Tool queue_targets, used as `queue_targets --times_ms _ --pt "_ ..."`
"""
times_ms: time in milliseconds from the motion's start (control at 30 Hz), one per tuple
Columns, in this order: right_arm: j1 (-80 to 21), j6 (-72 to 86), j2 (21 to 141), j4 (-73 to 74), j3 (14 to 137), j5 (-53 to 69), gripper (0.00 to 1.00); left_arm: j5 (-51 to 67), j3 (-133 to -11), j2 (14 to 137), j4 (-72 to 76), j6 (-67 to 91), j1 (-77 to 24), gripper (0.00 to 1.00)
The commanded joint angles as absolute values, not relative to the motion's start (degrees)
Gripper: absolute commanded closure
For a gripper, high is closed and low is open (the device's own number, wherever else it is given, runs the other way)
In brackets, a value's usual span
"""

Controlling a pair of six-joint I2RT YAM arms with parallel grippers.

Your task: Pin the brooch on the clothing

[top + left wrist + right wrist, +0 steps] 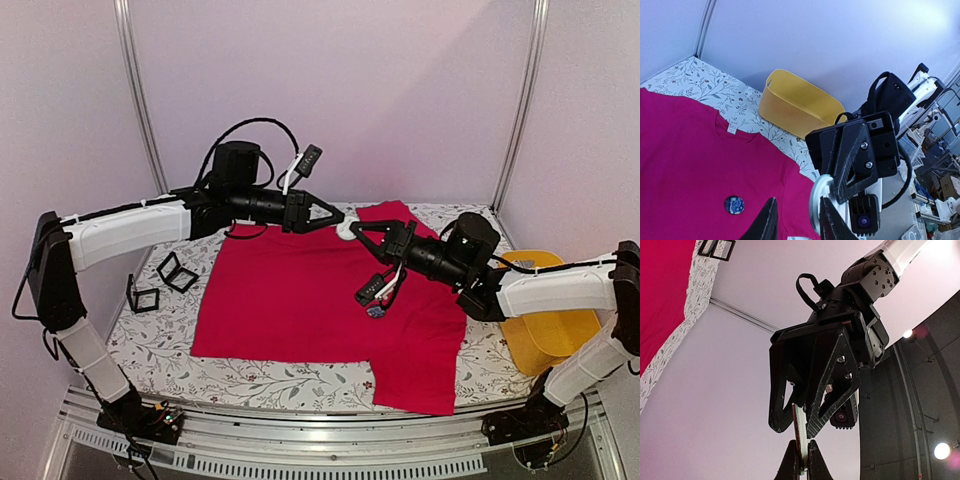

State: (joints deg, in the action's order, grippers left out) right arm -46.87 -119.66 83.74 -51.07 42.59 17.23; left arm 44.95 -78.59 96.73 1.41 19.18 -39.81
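The red T-shirt (290,290) lies flat on the floral cloth, its white neck label (732,129) showing in the left wrist view. Above its middle the two grippers meet tip to tip. My right gripper (802,444) is shut on the lower rim of the brooch (800,425), a thin white round disc with a red face, seen edge-on. My left gripper (798,200) stands open around the brooch (816,197). One finger is against the disc, and a gap remains on the other side. A blue round badge (734,205) sits on the shirt's chest.
A yellow tub (535,320) stands at the table's right edge, beside the right arm. Two small black open frames (178,272) (143,298) lie on the cloth left of the shirt. White walls close the back and both sides.
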Motion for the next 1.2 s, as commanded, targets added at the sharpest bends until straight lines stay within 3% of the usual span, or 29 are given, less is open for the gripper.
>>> queue_targets --times_ms 0,100,300,467,567,633,767,833,1000,1067,1167 --pt "-47.12 -122.44 82.29 -52.02 42.99 17.62 1.00 46.59 -79.16 98.06 1.31 19.77 -40.42 0.76" --pt "-47.11 -122.18 82.19 -52.61 42.83 17.41 1.00 48.12 -79.75 98.77 0.63 19.86 -40.46 0.82" --pt "-47.11 -122.17 82.34 -54.11 42.59 16.81 1.00 49.88 -80.44 99.45 0.18 19.57 -40.64 0.81" --pt "-47.15 -121.82 82.75 -54.70 42.63 16.72 1.00 52.13 -81.25 100.40 0.18 19.72 -40.92 1.00" --pt "-47.16 -121.19 82.92 -55.18 42.54 16.53 1.00 52.61 -81.02 100.13 0.18 19.09 -41.07 1.00" --pt "-47.12 -120.37 83.12 -56.39 42.38 16.37 0.87 51.47 -80.72 99.67 0.18 18.60 -41.13 1.00" --pt "-47.12 -115.71 83.41 -58.58 41.83 15.73 0.49 47.48 -79.39 98.00 0.18 16.96 -40.99 1.00" --pt "-47.04 -111.57 83.18 -59.89 41.14 14.85 0.37 44.54 -78.63 96.53 0.18 15.57 -41.03 1.00" --pt "-46.48 -87.47 80.53 -55.97 42.44 10.67 0.23 38.05 -76.08 92.40 0.17 10.11 -41.53 1.00" --pt "-44.98 -71.37 78.53 -41.61 47.36 12.44 0.21 35.96 -75.61 91.23 -1.38 7.45 -42.13 1.00" --pt "-38.41 -48.79 75.66 -19.19 57.30 29.47 0.17 33.41 -74.99 90.14 -2.83 4.73 -42.60 1.00"
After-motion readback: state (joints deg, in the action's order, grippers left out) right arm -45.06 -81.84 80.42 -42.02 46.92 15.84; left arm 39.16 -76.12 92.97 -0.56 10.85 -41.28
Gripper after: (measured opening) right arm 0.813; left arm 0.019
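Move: The brooch to take over is upright in the right gripper's shut fingers, about 2 cm to the right of the left hand point and 1 cm back, at its height, its rim between the left's half-closed fingers; from the right hand point it lies some 1 cm left and 1 cm ahead. The other brooch, on the red shirt, lies roughly 8 cm right, 2 cm back and 25 cm below the left hand; the shirt's middle is almost straight beneath, 3 cm ahead and 1 cm left. Ease the left gripper back and right about 1 cm each while closing its fingers on the brooch's rim. Hold the right still and shut until that pinch is made, then open it wide and draw it up about 2 cm, slightly forward and to its right, rolling the wrist some 35 degrees; finish with the left keeping its pinch and turning slightly. ##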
